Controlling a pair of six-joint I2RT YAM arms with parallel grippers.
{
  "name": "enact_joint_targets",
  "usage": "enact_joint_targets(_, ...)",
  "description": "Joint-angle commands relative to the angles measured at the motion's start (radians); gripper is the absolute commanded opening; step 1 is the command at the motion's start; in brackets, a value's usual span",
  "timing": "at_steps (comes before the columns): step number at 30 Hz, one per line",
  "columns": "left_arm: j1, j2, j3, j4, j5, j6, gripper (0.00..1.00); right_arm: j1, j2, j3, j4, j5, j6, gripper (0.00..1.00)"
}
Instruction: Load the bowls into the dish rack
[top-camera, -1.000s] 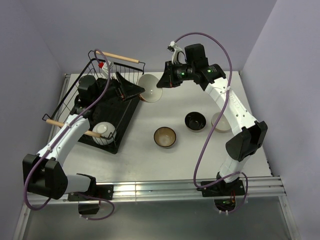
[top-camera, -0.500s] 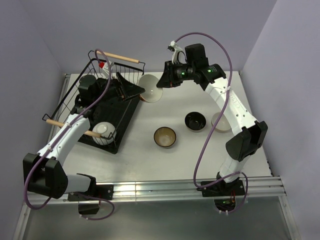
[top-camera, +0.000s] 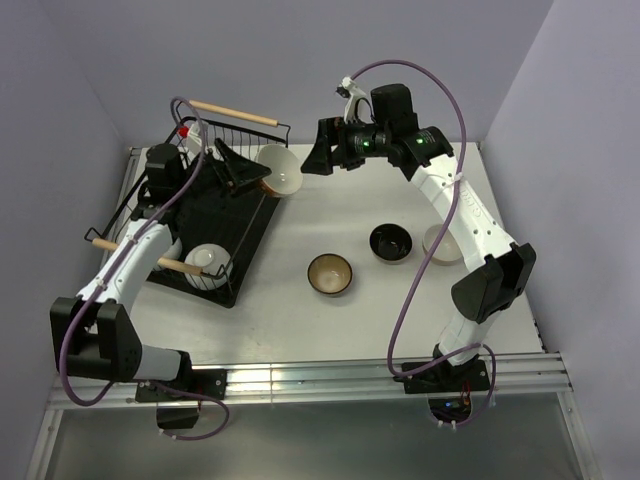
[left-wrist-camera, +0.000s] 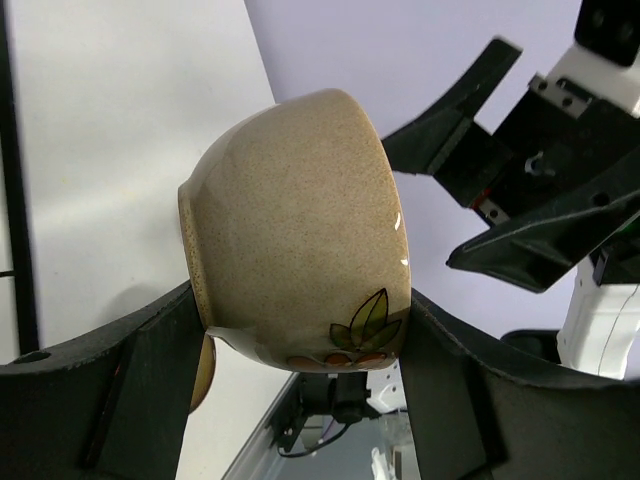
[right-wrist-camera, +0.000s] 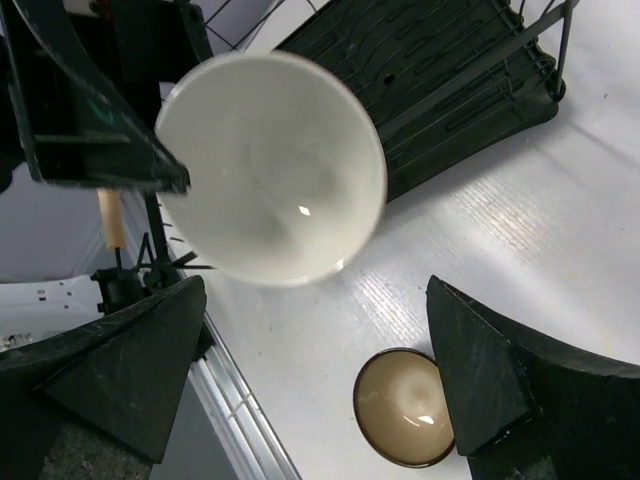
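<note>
My left gripper is shut on a cream-beige bowl with a leaf pattern. It holds the bowl on its side above the far right edge of the dish rack. The bowl's pale inside faces my right gripper, which stands open just to its right, apart from it. A white bowl sits in the rack's near end. A brown bowl, a black bowl and a pale bowl, partly behind the right arm, lie on the table.
The rack's wooden handles stick out at its far and near ends. The back wall is close behind both grippers. The left arm stretches over the rack's left side.
My right gripper has opened and let go of the cream-beige bowl. The left gripper has carried the bowl a little to the left.
</note>
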Motion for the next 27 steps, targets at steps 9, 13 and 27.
enact_joint_targets(9,0.265,0.0,0.293,-0.267,0.098,0.346,0.0,-0.055,-0.09,0.007,0.02,0.015,-0.008,1.0)
enact_joint_targets(13,0.33,0.052,0.412,-0.473,0.204,0.644,0.0,-0.091,-0.102,-0.007,0.009,0.006,-0.003,1.0)
enact_joint_targets(27,0.419,0.182,0.56,-0.766,0.117,1.067,0.0,-0.098,-0.122,-0.016,-0.012,0.026,-0.019,1.0)
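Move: Beyond the two bowls already in the dish rack, the free rack floor lies about 19 cm left of the left hand, 8 cm ahead and 27 cm below. Of those bowls, one sits some 30 cm left and 2 cm back, the other 17 cm left and 9 cm back; the brown bowl on the table is about 14 cm right and 10 cm back. From the right hand, that rack floor is roughly 32 cm left and 7 cm ahead, 30 cm down. Carrying the speckled bowl in its unchanged grip, the left hand sweeps about 17 cm left and 5 cm forward over the rack's right side, arching up some 5 cm and sinking back to its starting height, while the wrist rolls about 35 degrees, right side dipping. The right hand, already open and clear of the bowl, backs off 5 cm to the right, rising slightly. ##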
